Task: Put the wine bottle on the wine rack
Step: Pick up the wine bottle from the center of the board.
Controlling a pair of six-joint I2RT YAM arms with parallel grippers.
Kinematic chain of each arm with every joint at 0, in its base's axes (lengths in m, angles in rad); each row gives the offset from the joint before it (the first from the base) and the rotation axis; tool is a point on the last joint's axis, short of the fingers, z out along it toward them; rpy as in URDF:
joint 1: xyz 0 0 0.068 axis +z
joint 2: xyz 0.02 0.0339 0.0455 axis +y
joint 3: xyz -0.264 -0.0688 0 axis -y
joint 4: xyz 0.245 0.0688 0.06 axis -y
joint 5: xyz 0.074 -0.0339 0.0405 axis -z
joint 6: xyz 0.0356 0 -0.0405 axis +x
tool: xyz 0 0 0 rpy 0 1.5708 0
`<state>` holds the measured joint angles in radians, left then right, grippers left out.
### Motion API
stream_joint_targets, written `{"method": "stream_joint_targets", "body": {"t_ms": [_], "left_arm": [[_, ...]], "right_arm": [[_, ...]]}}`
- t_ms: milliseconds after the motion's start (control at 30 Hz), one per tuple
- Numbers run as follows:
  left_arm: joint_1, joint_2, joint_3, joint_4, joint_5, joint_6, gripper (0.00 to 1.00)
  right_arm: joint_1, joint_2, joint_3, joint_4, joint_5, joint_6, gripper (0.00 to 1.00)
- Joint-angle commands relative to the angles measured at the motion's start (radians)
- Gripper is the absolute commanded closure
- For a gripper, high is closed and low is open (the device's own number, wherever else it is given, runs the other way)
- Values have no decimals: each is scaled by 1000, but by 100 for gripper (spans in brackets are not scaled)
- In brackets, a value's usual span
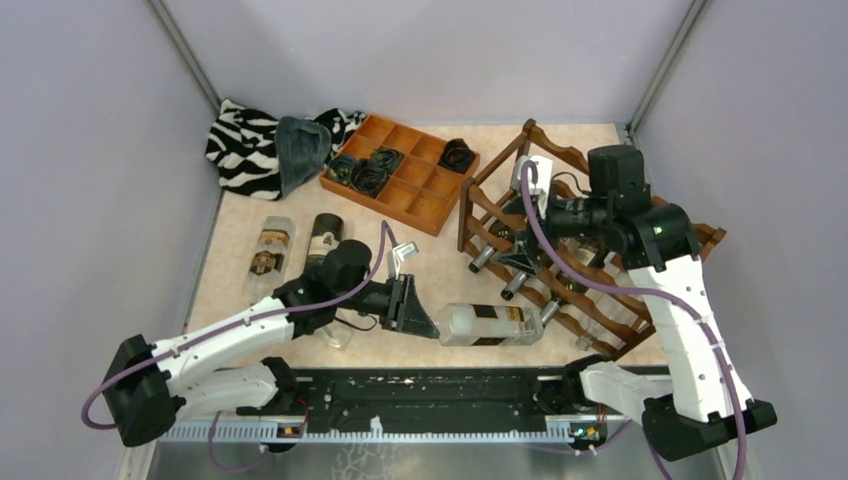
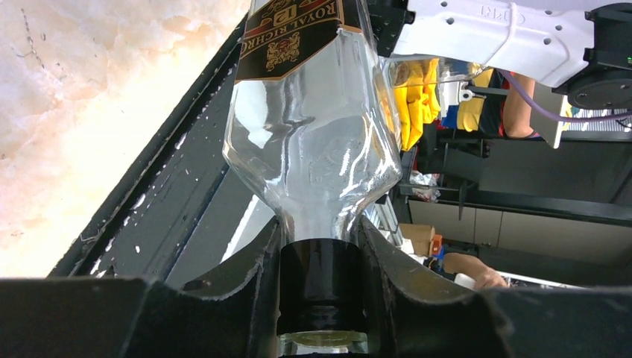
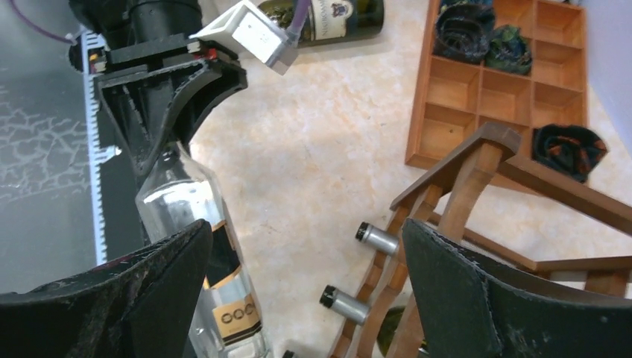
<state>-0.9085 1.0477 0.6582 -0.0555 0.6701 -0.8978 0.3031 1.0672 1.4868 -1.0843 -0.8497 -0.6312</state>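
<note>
A clear wine bottle (image 1: pixel 490 323) with a black and gold label is held level in the air near the table's front edge, its base pointing at the wine rack (image 1: pixel 590 260). My left gripper (image 1: pixel 425 322) is shut on its black-capped neck. The left wrist view shows the fingers (image 2: pixel 253 283) clamped on the cap, with the bottle (image 2: pixel 313 149) stretching away from them. My right gripper (image 1: pixel 522 222) hovers open over the rack's left end and holds nothing. Between its wide jaws, the right wrist view takes in the bottle (image 3: pixel 182 216), the reddish-brown rack (image 3: pixel 462 179) and the left gripper (image 3: pixel 160 142).
Silver-capped bottle necks (image 3: pixel 376 239) stick out of the rack. An orange-brown compartment tray (image 1: pixel 400 175) with dark bundles sits at the back, with a zebra-striped cloth (image 1: pixel 245 145) to its left. Two bottles (image 1: pixel 270 250) (image 1: pixel 322 240) lie at the left. A black rail (image 1: pixel 430 395) runs along the front edge.
</note>
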Motion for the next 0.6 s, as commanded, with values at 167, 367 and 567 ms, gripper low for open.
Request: {"method": "stream_joint_targets", "body": {"t_ms": [167, 367, 567], "left_arm": [[6, 11, 24, 240, 74, -83, 100], [22, 14, 10, 297, 71, -129, 100], [29, 13, 5, 324, 62, -155, 100]], "right_arm": [[85, 22, -98, -149, -199, -221, 5], [240, 0, -253, -57, -43, -217, 2], [316, 9, -340, 42, 77, -167, 2]]}}
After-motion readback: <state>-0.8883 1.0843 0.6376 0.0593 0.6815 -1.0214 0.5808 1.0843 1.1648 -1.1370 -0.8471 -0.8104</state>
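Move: The clear bottle's middle lies about 11 cm back, 2 cm left and 17 cm below your open right gripper. The left gripper, which already holds the bottle by its neck, is some 11 cm back, 13 cm left and 14 cm below that hand; the rack's middle is roughly 7 cm ahead, 18 cm right and 20 cm below. From the left hand, the bottle's middle is about 11 cm right, level fore and aft, 4 cm lower. Lower the right gripper about 12 cm while drawing it back some 7 cm and a little left, away from over the rack and down to the bottle's body. Keep the jaws wide open, swing the fingers some 20 degrees counter-clockwise and tip them further down so they straddle the bottle from above. Keep the left gripper shut on the neck, nearly still. ##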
